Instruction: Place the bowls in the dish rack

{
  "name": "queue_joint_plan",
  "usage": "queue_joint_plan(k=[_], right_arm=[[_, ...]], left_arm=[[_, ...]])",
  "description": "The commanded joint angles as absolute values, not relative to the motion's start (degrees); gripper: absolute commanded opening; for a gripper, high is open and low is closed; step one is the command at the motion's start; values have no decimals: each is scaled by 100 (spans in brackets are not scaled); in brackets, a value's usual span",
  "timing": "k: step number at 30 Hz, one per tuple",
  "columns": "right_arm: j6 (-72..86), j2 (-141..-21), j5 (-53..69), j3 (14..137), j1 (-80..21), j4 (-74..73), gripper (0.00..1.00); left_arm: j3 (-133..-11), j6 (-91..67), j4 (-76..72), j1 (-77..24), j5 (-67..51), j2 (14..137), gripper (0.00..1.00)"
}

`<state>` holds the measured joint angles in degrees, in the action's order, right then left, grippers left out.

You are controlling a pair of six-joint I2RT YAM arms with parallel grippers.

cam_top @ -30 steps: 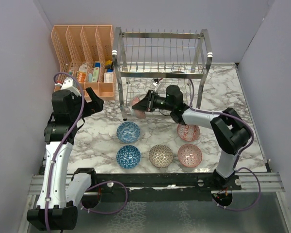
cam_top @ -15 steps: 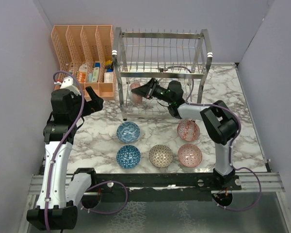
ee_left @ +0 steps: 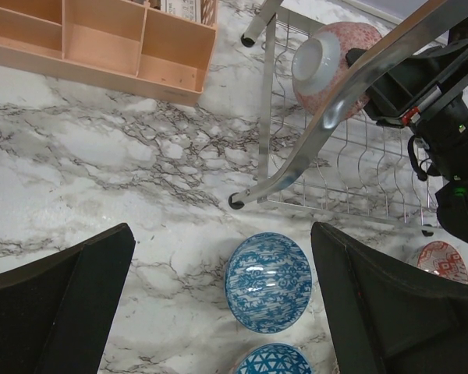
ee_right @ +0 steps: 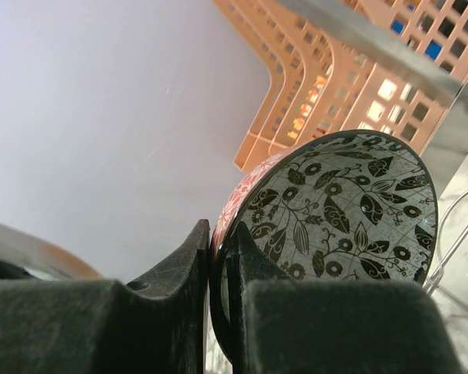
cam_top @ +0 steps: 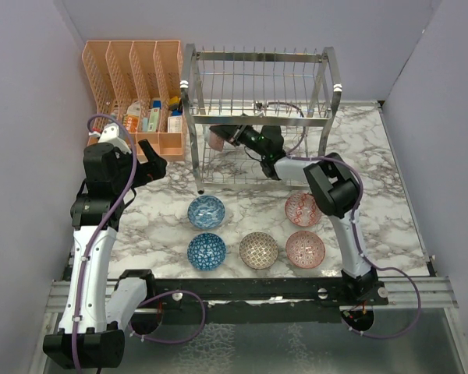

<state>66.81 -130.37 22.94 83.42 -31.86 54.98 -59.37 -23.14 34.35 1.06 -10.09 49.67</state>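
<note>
The dish rack (cam_top: 259, 119) stands at the back of the marble table. My right gripper (cam_top: 228, 136) reaches into its lower tier and is shut on the rim of a bowl (cam_top: 215, 140), pink-red outside with black leaves on white inside (ee_right: 343, 202). The bowl is held on edge, with one finger on each side of the rim (ee_right: 218, 265). On the table lie two blue bowls (cam_top: 206, 211) (cam_top: 206, 251), a brown-beige one (cam_top: 259, 250) and two pink-red ones (cam_top: 305, 248) (cam_top: 303, 208). My left gripper (cam_top: 152, 167) hovers open left of the rack, above bare marble.
An orange mesh organizer (cam_top: 136, 86) with small boxes stands left of the rack, close to the held bowl (ee_left: 327, 66). The rack's metal post (ee_left: 351, 93) and foot (ee_left: 235, 202) cross the left wrist view. Purple walls close in the table on three sides.
My right arm has carried the bowl from the rack's front opening back and left, deeper into the lower tier. The left arm has not moved.
</note>
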Motion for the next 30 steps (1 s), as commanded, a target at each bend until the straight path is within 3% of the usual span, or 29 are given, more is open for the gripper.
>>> queue_joint_plan(k=[1, 22, 30], right_arm=[[6782, -13329, 1977, 8969, -3062, 5737, 1], [7237, -14331, 2258, 9821, -2887, 5572, 3], [7067, -14274, 2248, 9747, -2876, 5427, 51]], left_arm=[[-5863, -2217, 3261, 141, -1152, 4879, 99], [-5731, -2184, 3139, 123, -1141, 4926, 99], [-5706, -2182, 3144, 122, -1136, 4922, 99]])
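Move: The slot at the left end of the lower rack, where the pink bowl I hold on edge is going, lies about 6 cm ahead of my right hand, 4 cm left and 8 cm lower. The rack's front-left foot is roughly 12 cm back and 8 cm left of that hand; the light blue bowl is some 21 cm back and 6 cm left. From my left hand the slot is about 25 cm ahead, 14 cm right and 17 cm down. Still pinching the pink bowl by its rim, my right hand slides it on forward inside the rack by about 4 cm. Then I lower it some 4 cm onto the lower rack, easing a little farther forward, with the wrist barely tipping. Once still, I open my fingers nearly halfway and let go of the rim. ##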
